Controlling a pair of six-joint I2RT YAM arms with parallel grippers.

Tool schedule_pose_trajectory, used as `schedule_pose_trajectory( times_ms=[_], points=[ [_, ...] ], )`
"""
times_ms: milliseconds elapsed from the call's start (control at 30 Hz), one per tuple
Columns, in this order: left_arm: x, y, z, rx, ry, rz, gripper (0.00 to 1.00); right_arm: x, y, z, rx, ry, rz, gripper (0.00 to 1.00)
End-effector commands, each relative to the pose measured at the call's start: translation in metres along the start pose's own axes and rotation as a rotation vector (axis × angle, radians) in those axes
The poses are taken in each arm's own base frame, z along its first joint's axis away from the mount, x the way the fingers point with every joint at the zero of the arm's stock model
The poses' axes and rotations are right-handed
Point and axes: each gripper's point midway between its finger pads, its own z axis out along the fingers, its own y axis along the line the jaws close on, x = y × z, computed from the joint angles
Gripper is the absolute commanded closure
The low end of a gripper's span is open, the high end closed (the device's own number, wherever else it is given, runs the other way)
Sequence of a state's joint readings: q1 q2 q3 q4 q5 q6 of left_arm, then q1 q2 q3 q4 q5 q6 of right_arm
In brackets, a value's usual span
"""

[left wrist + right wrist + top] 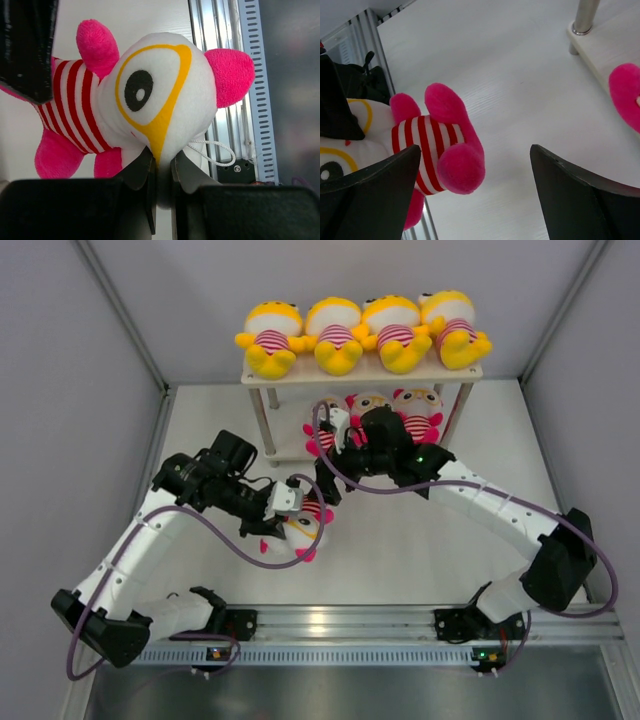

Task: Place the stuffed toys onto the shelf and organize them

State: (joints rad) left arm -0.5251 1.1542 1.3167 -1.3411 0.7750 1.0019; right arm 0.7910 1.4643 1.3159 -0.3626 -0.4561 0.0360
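Several yellow stuffed toys [365,332] sit in a row on the top board of the shelf [300,376]. Three pink-limbed toys [418,410] stand on its lower board, partly hidden by my right arm. My left gripper [290,508] [161,157] is shut on the white head of another pink-limbed toy [303,528] [150,95], pinching its plush well above the table in front of the shelf. My right gripper [325,485] [475,148] is open right beside that toy's striped body [432,145], and its fingers hold nothing.
A metal rail [400,620] [225,30] runs along the near table edge by the arm bases. Grey walls close in the left, right and back sides. A shelf leg [582,17] and the lower board's corner [610,40] stand close on the right wrist's far side.
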Motion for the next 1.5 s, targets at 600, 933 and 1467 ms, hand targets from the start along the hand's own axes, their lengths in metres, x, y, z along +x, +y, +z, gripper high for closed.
schedule_pose_trajectory(
  times_ms=[600, 933, 1467],
  points=[
    [0.000, 0.044, -0.032, -0.314, 0.103, -0.107, 0.74, -0.013, 0.023, -0.028, 0.154, -0.238, 0.103, 1.00],
    [-0.003, 0.068, -0.033, -0.417, 0.091, -0.225, 0.01, -0.007, -0.032, -0.053, 0.450, -0.529, 0.407, 1.00],
    [0.025, 0.131, 0.082, -0.432, 0.102, -0.390, 0.01, 0.043, -0.051, -0.057, 0.593, -0.627, 0.726, 1.00]
  ],
)
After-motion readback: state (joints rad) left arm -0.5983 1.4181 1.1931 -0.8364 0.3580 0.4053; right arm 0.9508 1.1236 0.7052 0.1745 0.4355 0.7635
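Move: The panda toy hangs in the left hand, pinched by its head; its middle lies about 5 cm ahead and 3 cm right of that hand. From the open right hand it is about 6 cm back, 4 cm left and 4 cm lower. The lower shelf's left panda sits some 20 cm ahead of the right hand, 3 cm left, 12 cm below; its middle panda is level with that one, about 8 cm to the hand's right. The right hand draws back about 5 cm, slightly left and down, and shuts on the panda toy's lower body while the left still holds its head, then swings it right and forward, turning some 50 degrees clockwise. As that swing starts the left hand opens wide, letting go of the head, and follows about 10 cm forward, then drops about 10 cm beside it. ##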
